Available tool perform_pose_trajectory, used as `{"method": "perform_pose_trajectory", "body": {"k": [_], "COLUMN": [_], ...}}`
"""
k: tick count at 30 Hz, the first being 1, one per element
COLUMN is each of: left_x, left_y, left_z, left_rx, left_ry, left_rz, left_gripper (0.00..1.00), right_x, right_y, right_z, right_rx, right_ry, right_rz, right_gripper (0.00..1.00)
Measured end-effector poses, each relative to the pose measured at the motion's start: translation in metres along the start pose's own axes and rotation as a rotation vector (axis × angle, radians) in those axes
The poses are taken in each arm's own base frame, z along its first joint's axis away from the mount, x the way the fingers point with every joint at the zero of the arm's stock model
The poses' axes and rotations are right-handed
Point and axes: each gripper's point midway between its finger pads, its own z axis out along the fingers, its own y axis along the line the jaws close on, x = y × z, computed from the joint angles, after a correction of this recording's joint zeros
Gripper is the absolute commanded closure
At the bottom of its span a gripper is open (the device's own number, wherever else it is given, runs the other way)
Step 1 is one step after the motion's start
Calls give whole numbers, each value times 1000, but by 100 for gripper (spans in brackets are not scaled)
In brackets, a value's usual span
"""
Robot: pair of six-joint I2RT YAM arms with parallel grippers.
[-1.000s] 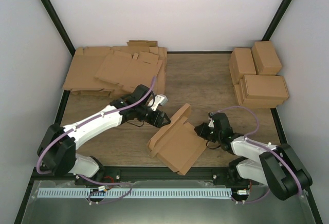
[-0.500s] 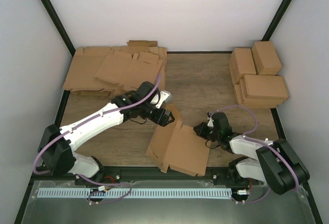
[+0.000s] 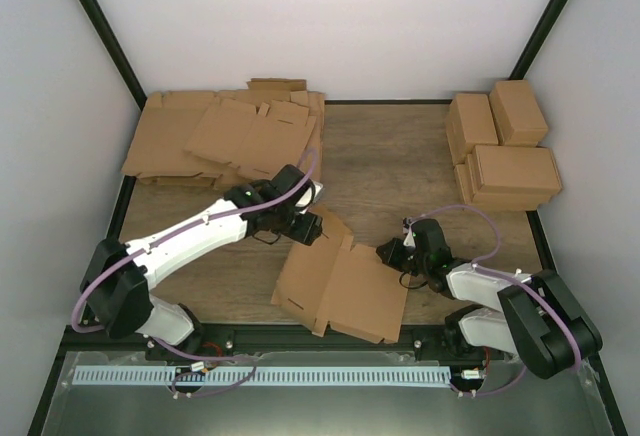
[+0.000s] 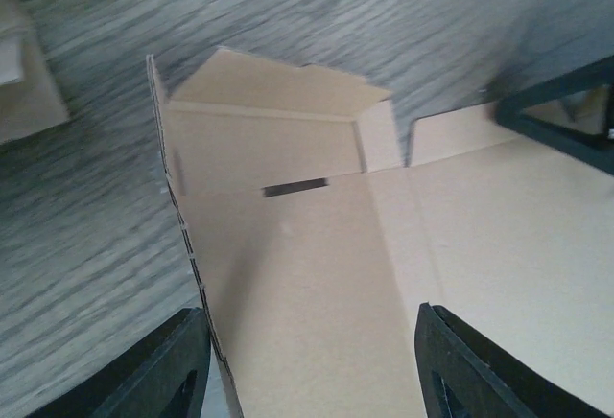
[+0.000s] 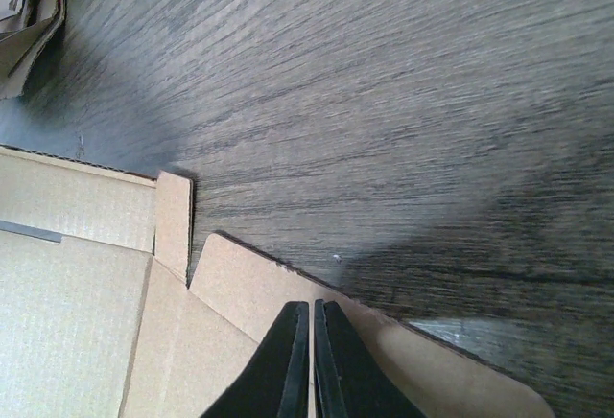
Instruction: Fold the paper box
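The paper box [image 3: 345, 291] lies opened out nearly flat at the front middle of the table, brown and unprinted. My left gripper [image 3: 308, 228] hovers over its far left corner. In the left wrist view that gripper [image 4: 312, 370] is open, its fingers [image 4: 173, 370] wide apart over a box panel [image 4: 317, 274] whose far flap [image 4: 278, 87] stands up. My right gripper [image 3: 385, 254] sits at the box's right edge. In the right wrist view it [image 5: 309, 308] is shut, tips over a side flap [image 5: 240, 284] seen face-on, not pinched.
A heap of flat notched cardboard sheets [image 3: 225, 136] fills the back left. Several folded boxes [image 3: 505, 151] are stacked at the back right. A black frame rail [image 3: 330, 338] runs along the near edge, just in front of the box.
The box's left panel stood folded up a second ago and has now dropped outward, spread further left. My left gripper shifted a little to stay over its far corner. The right gripper stayed put.
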Motion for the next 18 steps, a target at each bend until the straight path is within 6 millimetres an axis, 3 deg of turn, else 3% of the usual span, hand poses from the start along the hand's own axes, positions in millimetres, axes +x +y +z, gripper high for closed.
{"method": "perform_pose_trajectory", "body": {"k": [6, 12, 14, 18], "left_x": [17, 50, 52, 47], "left_y": [28, 52, 56, 62], "left_z": [7, 17, 14, 2], "left_rx": [-149, -213, -214, -203], "left_ry": [25, 66, 49, -23], "left_rz": [-17, -61, -82, -138], "left_gripper": [31, 12, 2, 0], "right_x": [0, 0, 0, 0], "right_y": [0, 0, 0, 0], "right_z": [0, 0, 0, 0], "right_rx": [-1, -2, -2, -2], "right_ry": [0, 0, 1, 1], "right_rz": [-3, -3, -3, -4], "right_gripper": [95, 95, 95, 95]}}
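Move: The raised side panel of the paper box has its middle about 4 cm back from the left hand, level with it sideways, some 9 cm below. The base panel lies about 10 cm back and 11 cm right of the left hand, 13 cm below; the right gripper is about 15 cm to the left hand's right, level ahead and 12 cm lower. From the right hand, the side panel is some 15 cm left, 4 cm back and 3 cm up. Left hand pushes the raised side panel outward, about 7 cm left, sinking 5 cm first, while opening wide. ##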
